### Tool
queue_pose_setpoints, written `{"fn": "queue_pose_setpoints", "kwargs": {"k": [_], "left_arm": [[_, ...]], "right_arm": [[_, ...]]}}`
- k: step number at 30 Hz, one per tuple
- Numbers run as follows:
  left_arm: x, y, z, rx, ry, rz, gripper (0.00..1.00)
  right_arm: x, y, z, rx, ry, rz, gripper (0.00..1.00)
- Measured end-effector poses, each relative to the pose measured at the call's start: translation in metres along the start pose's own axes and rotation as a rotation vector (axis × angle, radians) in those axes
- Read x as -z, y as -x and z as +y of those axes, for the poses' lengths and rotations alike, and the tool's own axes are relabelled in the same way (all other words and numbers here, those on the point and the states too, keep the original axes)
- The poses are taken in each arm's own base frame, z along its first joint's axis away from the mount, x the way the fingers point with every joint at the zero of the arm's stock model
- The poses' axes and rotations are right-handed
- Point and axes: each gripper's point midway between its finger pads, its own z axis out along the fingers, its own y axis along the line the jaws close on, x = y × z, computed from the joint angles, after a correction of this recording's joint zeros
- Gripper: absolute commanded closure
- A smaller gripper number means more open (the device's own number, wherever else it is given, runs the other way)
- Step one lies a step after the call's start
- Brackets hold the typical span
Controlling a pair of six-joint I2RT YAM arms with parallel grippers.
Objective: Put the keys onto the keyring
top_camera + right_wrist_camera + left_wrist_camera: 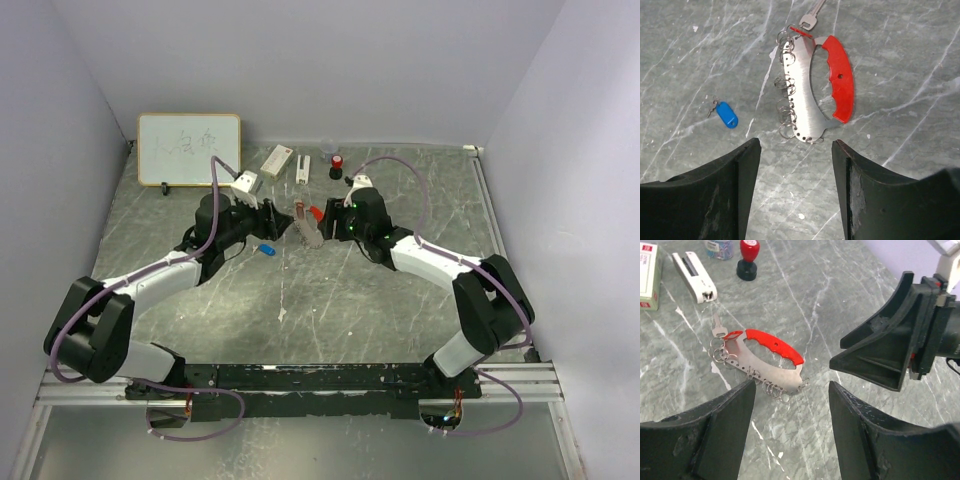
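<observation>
The keyring (805, 95) lies flat on the marble table: a curved steel strip with a red grip and several small rings along its edge. It also shows between the two grippers from above (306, 224) and in the left wrist view (765, 360). A silver key blade (810, 19) sits at its far end. The blue-headed key (727, 115) lies loose on the table to its left (266, 249). My left gripper (791, 390) is open and empty just short of the keyring. My right gripper (796, 145) faces it from the other side, open and empty too.
Along the back stand a whiteboard (188, 150), a white box (277, 158), a white stapler (695, 277) and a red-and-black stamp (748, 260). A white block (246, 183) lies behind the left gripper. The right gripper's black body (890, 350) is close on the left gripper's right.
</observation>
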Motion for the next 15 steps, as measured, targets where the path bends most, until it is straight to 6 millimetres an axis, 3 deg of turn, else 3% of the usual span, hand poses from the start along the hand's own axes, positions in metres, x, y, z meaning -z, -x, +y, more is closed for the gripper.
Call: {"fn": "queue_pose_setpoints", "kwargs": {"k": [6,12,15], "left_arm": [[0.006,0.003,0.019,0.045,0.109,-0.008,0.27],[0.026,0.029,0.045,0.096,0.232,-0.092,0.26],[0.033,0.032,0.056,0.112,0.274,-0.099,0.27]], "right_arm": [[-0.006,-0.005,0.026,0.034,0.071,0.024,0.42],[-0.036,-0.019,0.076,0.117,0.176,0.07,0.42],[-0.046,-0.028,0.085,0.134,0.198,0.092,0.42]]}}
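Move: The blue key tag, with its small key, lies about 13 cm to the right hand's left, level with it fore and aft and some 11 cm below. The keyring plate stands nearer, roughly 6 cm ahead and 4 cm left of that hand. The silver key at the plate's far end is about 14 cm ahead and 8 cm left. From the left hand, the blue key tag is some 5 cm left, 1 cm ahead and 18 cm down. Sweep the right gripper about 10 cm to the left, past the near end of the keyring plate towards the blue key tag. Turn it some 15 degrees counter-clockwise, start to sink late on, and keep the fingers open and clear of everything. Meanwhile draw the open left gripper leftward, away from the plate and slightly forward and up, turning it counter-clockwise too, to make room. ##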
